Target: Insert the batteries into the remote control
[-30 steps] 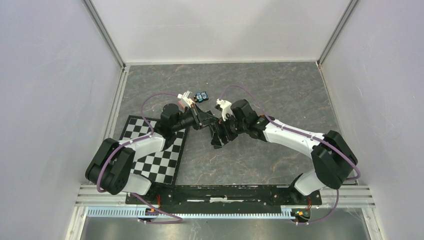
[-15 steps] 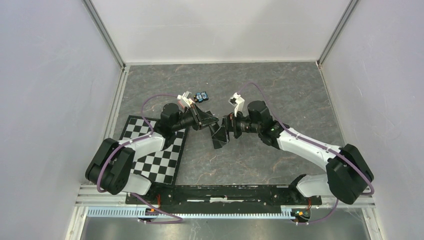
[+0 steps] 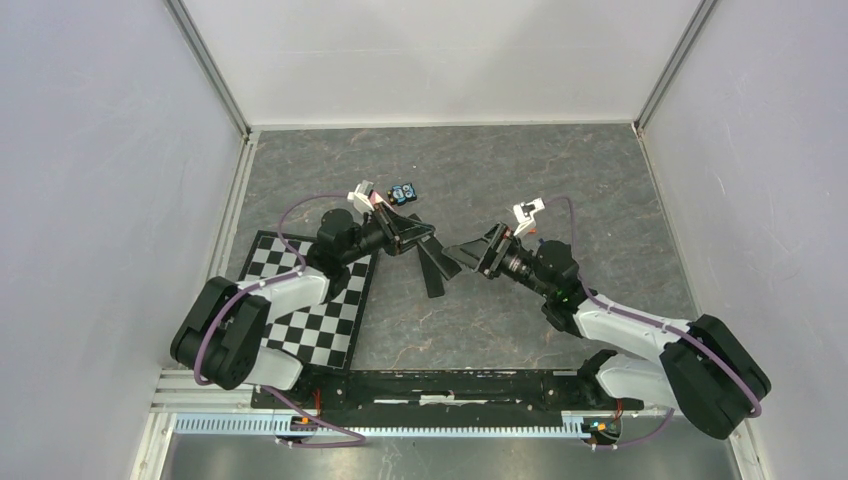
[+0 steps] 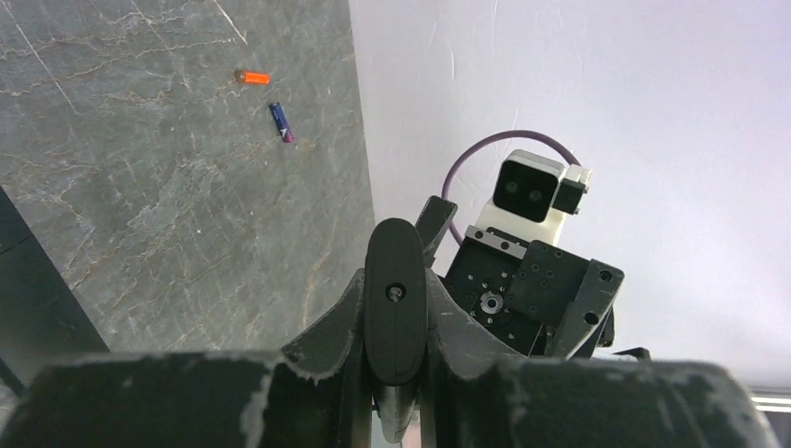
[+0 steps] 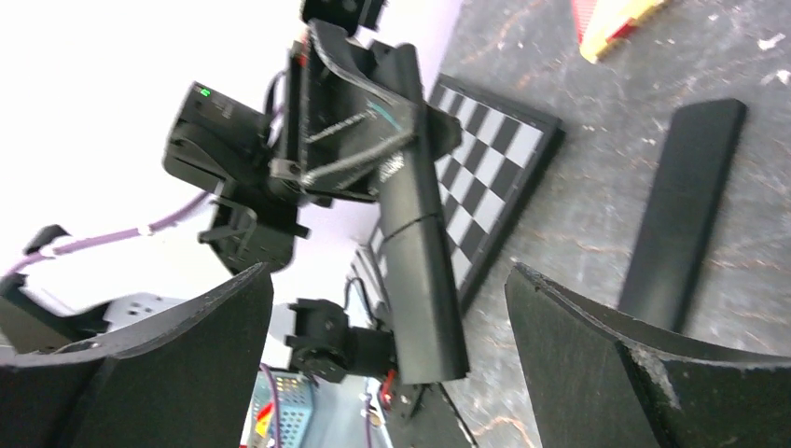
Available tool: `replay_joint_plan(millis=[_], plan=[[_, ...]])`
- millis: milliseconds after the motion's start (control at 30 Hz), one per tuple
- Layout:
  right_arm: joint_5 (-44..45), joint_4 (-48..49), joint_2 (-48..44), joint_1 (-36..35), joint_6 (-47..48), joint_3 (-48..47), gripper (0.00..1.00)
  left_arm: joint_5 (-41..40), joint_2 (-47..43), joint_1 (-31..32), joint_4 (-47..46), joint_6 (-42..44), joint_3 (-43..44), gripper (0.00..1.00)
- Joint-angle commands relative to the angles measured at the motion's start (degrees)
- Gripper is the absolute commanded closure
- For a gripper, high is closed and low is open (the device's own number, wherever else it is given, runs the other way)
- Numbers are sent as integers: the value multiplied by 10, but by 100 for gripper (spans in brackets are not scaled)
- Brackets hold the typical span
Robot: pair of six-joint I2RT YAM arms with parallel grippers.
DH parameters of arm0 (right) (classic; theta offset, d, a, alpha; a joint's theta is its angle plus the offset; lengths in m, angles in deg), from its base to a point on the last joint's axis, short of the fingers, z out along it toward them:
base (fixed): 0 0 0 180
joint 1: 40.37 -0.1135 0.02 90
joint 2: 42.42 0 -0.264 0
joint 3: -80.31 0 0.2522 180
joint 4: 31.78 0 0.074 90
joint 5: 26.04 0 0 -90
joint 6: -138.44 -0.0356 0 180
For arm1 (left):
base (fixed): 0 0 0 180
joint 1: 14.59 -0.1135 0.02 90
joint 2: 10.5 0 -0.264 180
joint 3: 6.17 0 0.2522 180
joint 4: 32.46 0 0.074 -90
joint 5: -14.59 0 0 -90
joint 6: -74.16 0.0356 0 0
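My left gripper [image 3: 412, 238] is shut on a slim black remote control [image 3: 428, 268], held above the table. In the left wrist view the remote [image 4: 395, 299] shows end-on between the fingers [image 4: 326, 336]. Two batteries lie far off on the stone table, one orange-red [image 4: 252, 77] and one blue and purple [image 4: 281, 121]. My right gripper [image 3: 462, 252] stands wide open just right of the remote, touching nothing. From the right wrist, the remote [image 5: 420, 252] hangs tilted between my spread fingers [image 5: 168, 364].
A long flat black piece [image 5: 681, 205] lies on the table beyond the remote. A checkerboard mat [image 3: 310, 300] sits under the left arm. A small blue-and-black gadget [image 3: 403, 192] lies behind the left gripper. White walls enclose the table.
My right arm has risen, staying next to the remote, and its jaws have opened a little wider. The left gripper still holds the remote in the same spot.
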Motion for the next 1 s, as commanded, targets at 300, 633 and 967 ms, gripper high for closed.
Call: replay_joint_plan(millis=[300,633,967], plan=[[16,71,51,-17,-59,-21,26,-37,-48,-3,-65,-64,-6,98],[19,96,79,-29,-61,-2,60,-50,-82,-2,-109,-144,-16,98],[41,143,128,-37,-42,-24,64,-47,-90,11,-160,-198,-10,98]])
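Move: The remote control, still gripped by the left hand about its middle, has that middle some 2 cm back and 2 cm right of the left hand point. It lies about 2 cm ahead and 4 cm left of the open right hand, at nearly its height. A second black slab lies on the table about 17 cm below, some 3 cm back and 5 cm left of the right hand. From the left hand, the snack packet lies about 7 cm ahead and 10 cm left, also 17 cm below. The remote's free end comes between the right fingers, which close from wide open to under half and settle there, one pad on each side, pinching it. Meanwhile the right hand shifts about 2 cm left and ends some 2.5 cm higher, most of that rise late. The left hand keeps its grip, lifts about 5 cm and tilts some 10 degrees, its left side dipping. ##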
